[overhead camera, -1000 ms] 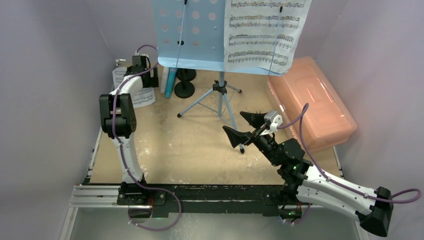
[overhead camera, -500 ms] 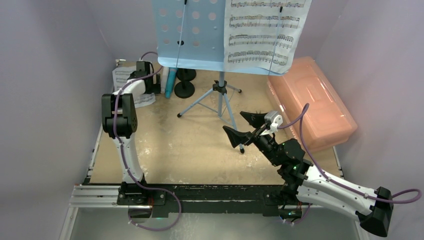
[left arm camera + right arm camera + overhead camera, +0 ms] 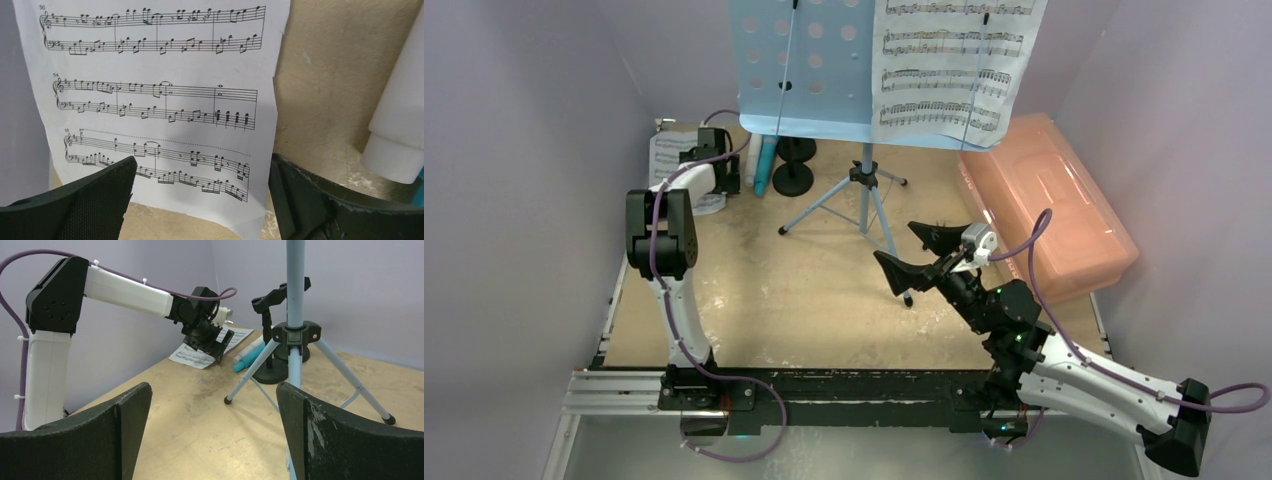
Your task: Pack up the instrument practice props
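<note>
A printed sheet-music page (image 3: 160, 100) lies flat on the table at the far left (image 3: 667, 160). My left gripper (image 3: 200, 165) hovers low over its near edge, open, one finger on each side of the page's lower corner. A white microphone (image 3: 400, 125) lies just to its right, beside a blue one (image 3: 765, 165). Two black round-based mic holders (image 3: 794, 175) stand to the right of them. The light-blue music rack (image 3: 809, 70) on tripod legs (image 3: 864, 200) carries another page (image 3: 949, 70). My right gripper (image 3: 896, 245) is open and holds nothing, close to the nearest tripod leg (image 3: 292, 405).
A pink translucent box (image 3: 1049, 210) with its lid on sits at the right side of the table. Purple walls close in the left, back and right. The rack's desk overhangs the back of the table.
My left gripper has reached lower over the page on the table. My right arm has shifted slightly to the right.
</note>
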Robot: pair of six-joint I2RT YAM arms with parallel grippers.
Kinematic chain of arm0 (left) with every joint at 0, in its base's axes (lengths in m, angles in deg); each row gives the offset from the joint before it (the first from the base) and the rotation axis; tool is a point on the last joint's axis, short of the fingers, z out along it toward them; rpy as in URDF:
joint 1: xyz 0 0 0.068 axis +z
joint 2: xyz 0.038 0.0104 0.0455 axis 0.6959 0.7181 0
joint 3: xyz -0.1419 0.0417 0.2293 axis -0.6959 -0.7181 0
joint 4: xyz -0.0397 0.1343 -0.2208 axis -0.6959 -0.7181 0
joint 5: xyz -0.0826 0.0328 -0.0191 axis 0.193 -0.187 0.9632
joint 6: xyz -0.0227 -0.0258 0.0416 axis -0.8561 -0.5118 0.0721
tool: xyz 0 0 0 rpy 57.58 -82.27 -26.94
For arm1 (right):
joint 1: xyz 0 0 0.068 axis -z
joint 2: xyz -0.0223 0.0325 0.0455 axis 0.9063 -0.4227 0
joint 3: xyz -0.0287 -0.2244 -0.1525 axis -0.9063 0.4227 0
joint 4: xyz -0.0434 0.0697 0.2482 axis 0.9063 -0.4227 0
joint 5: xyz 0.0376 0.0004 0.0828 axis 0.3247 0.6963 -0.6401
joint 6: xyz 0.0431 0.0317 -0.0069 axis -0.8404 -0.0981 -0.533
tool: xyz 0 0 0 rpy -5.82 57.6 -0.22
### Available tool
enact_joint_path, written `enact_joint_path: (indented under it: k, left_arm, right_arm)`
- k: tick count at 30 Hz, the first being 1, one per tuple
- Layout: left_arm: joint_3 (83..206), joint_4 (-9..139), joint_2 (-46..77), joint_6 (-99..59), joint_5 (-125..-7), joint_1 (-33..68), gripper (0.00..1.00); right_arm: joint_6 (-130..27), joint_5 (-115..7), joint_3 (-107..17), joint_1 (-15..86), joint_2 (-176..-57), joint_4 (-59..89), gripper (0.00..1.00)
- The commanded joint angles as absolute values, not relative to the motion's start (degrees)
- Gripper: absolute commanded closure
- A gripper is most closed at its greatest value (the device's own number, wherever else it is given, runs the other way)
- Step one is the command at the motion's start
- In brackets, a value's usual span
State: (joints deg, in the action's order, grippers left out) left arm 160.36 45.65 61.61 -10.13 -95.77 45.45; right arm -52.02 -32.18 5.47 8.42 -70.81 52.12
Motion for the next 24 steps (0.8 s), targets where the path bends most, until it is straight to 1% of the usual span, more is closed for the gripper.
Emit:
enact_joint_path:
  k: [1, 9, 14, 18, 24]
  left_arm:
    - [159.0, 46.5, 57.7, -8.8, -99.3, 45.4, 0.01]
    - [158.1, 45.9, 55.9, -9.6, -98.9, 45.4, 0.01]
    - [157.1, 45.0, 51.2, -11.0, -96.3, 45.4, 0.01]
    - [154.8, 44.3, 43.9, -13.2, -94.3, 45.4, 0.01]
    - [150.2, 42.8, 27.6, -16.2, -91.5, 45.4, 0.01]
  right_arm:
    - [-51.9, -33.0, 5.1, 8.5, -69.9, 54.0, 0.02]
    - [-51.7, -32.9, 4.4, 8.5, -69.6, 52.8, 0.02]
    - [-51.1, -32.5, 3.1, 8.6, -68.9, 50.9, 0.02]
    - [-51.0, -31.5, 1.2, 8.5, -68.3, 48.8, 0.02]
    - [-52.3, -31.4, -2.9, 8.5, -69.3, 44.1, 0.02]
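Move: The loose music sheet's middle lies about 6 cm ahead of the open left hand and 3 cm to its left, roughly 2 cm below it. The white microphone is some 9 cm ahead and 12 cm right, with the blue microphone beside it, 8 cm ahead and 15 cm right. From the right hand, the sheet lies roughly 37 cm ahead, 48 cm left and 34 cm below. Fingers still open, the left hand rises about 12 cm off the sheet, drawing back 4 cm. ##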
